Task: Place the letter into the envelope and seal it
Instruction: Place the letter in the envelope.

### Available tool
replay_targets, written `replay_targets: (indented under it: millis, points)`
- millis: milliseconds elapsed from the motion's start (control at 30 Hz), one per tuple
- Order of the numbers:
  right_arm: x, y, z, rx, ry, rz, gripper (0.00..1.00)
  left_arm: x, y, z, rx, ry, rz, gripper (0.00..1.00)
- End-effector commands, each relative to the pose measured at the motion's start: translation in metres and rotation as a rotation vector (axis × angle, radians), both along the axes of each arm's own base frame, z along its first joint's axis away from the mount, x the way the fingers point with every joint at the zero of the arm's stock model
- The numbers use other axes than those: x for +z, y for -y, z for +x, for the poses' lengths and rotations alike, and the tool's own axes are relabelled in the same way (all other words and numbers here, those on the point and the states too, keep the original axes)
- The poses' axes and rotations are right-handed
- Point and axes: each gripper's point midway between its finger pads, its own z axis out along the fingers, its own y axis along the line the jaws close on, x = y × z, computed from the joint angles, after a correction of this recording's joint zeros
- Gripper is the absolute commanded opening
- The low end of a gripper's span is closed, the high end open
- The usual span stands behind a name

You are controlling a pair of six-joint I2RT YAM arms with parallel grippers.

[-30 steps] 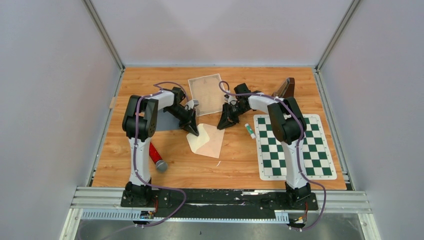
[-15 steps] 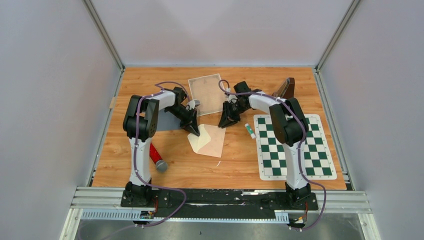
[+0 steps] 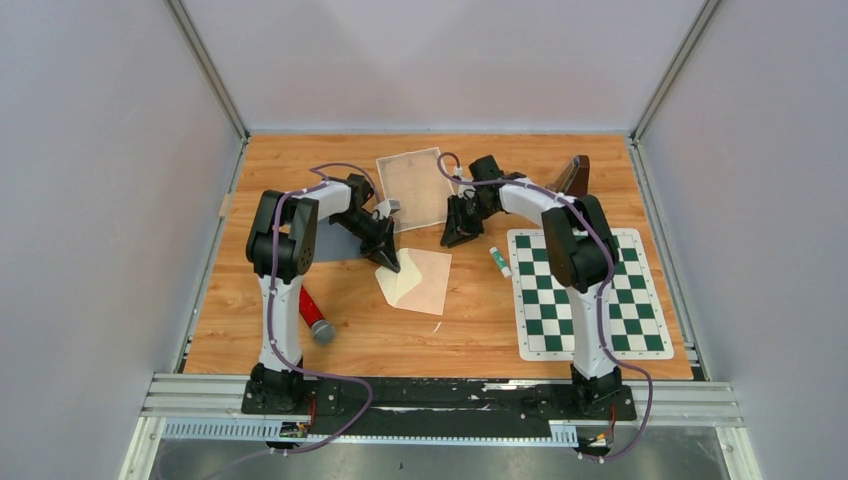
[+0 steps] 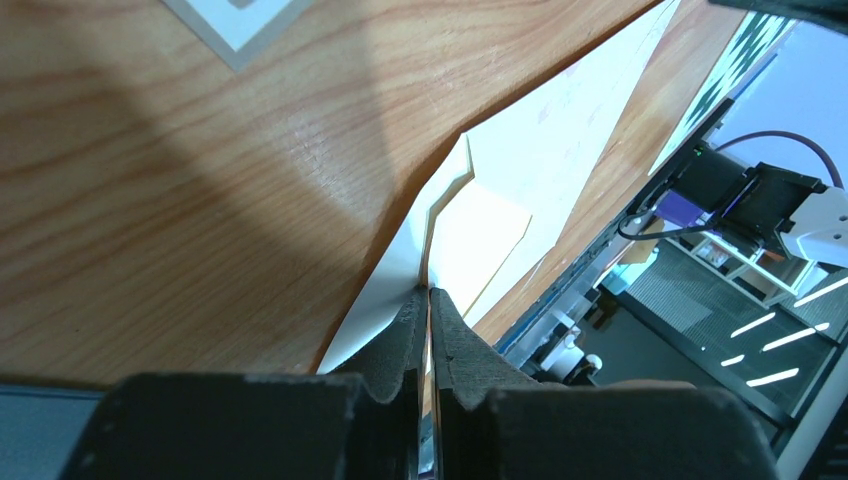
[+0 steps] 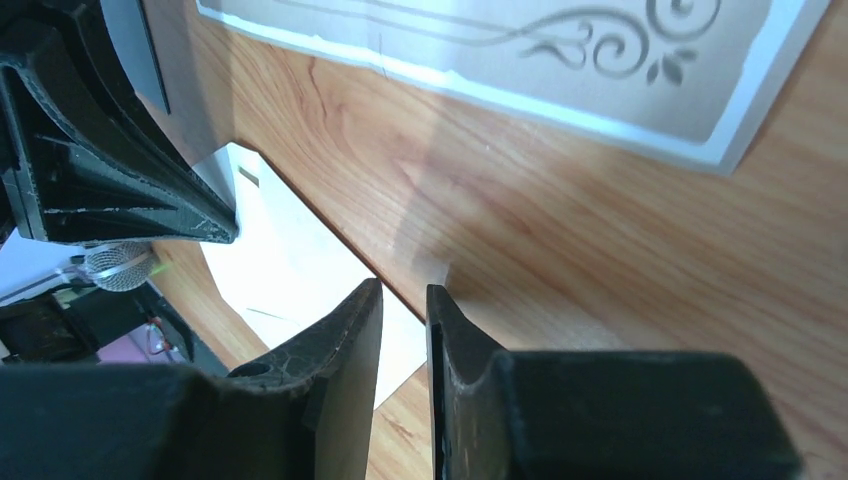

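Note:
A cream envelope [image 3: 420,281] lies flat on the wooden table between the arms. My left gripper [image 3: 388,264] is shut on the envelope's left edge; in the left wrist view the pads [image 4: 428,292] pinch a thin paper edge, with a white layer [image 4: 560,130] and a cream layer [image 4: 480,228] beyond them. I cannot tell whether the white layer is the letter. My right gripper [image 3: 453,240] hovers just behind the envelope's far right corner, apart from it. Its jaws [image 5: 403,288] stand slightly open with nothing between them.
A tan sheet with a white border and scroll ornament [image 3: 412,188] lies behind the grippers. A grey sheet [image 3: 335,240] sits under the left arm. A glue stick [image 3: 499,261] and a green chessboard mat [image 3: 590,295] lie to the right, a red microphone [image 3: 315,317] to the near left, and a brown block [image 3: 574,176] at the far right.
The right gripper has drawn back from the envelope's far right corner and its jaws have parted a little. The left gripper keeps its pinch on the envelope.

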Motion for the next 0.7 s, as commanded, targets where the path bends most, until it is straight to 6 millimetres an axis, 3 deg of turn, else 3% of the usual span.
replay_targets:
  millis: [0,133,333,433,667]
  points:
    - [0.009,-0.007,0.02,0.073,0.132,-0.02,0.24,-0.008,0.0,0.01,-0.016,0.051,0.025,0.11]
    - [0.014,-0.017,0.019,0.287,0.273,-0.015,0.29,-0.007,0.0,0.011,-0.021,0.059,0.02,0.11]
    - [0.027,-0.03,0.03,0.45,0.451,0.003,0.39,-0.004,0.006,0.013,-0.026,0.062,-0.02,0.11]
    - [0.018,-0.037,0.027,0.52,0.499,-0.027,0.44,-0.001,0.012,0.012,-0.015,0.042,-0.069,0.11]
    - [-0.004,-0.042,0.011,0.617,0.515,-0.073,0.46,0.001,0.018,0.013,-0.003,0.027,-0.111,0.11]
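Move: The letter lies in the open side of the envelope, its bared end about 1 cm right of the left fingertips and 2 cm back, just under them. From the right hand that end is some 8 cm left, 7 cm back and 2 cm down; the envelope's middle is 5 cm left and 8 cm back. The decorated sheet lies about 5 cm left and 12 cm ahead of the right hand, the glue stick 11 cm right and 4 cm back. With its nearly shut fingertips still on the letter at the envelope's mouth, the left hand holds there, then slides about 1 cm right, dragging the paper along. The right hand, touching nothing, swings some 4 cm left towards it, first also going forward and up, then easing back and sinking, as its wrist turns about 30 degrees counter-clockwise, tips upward, and its fingers open wider. ##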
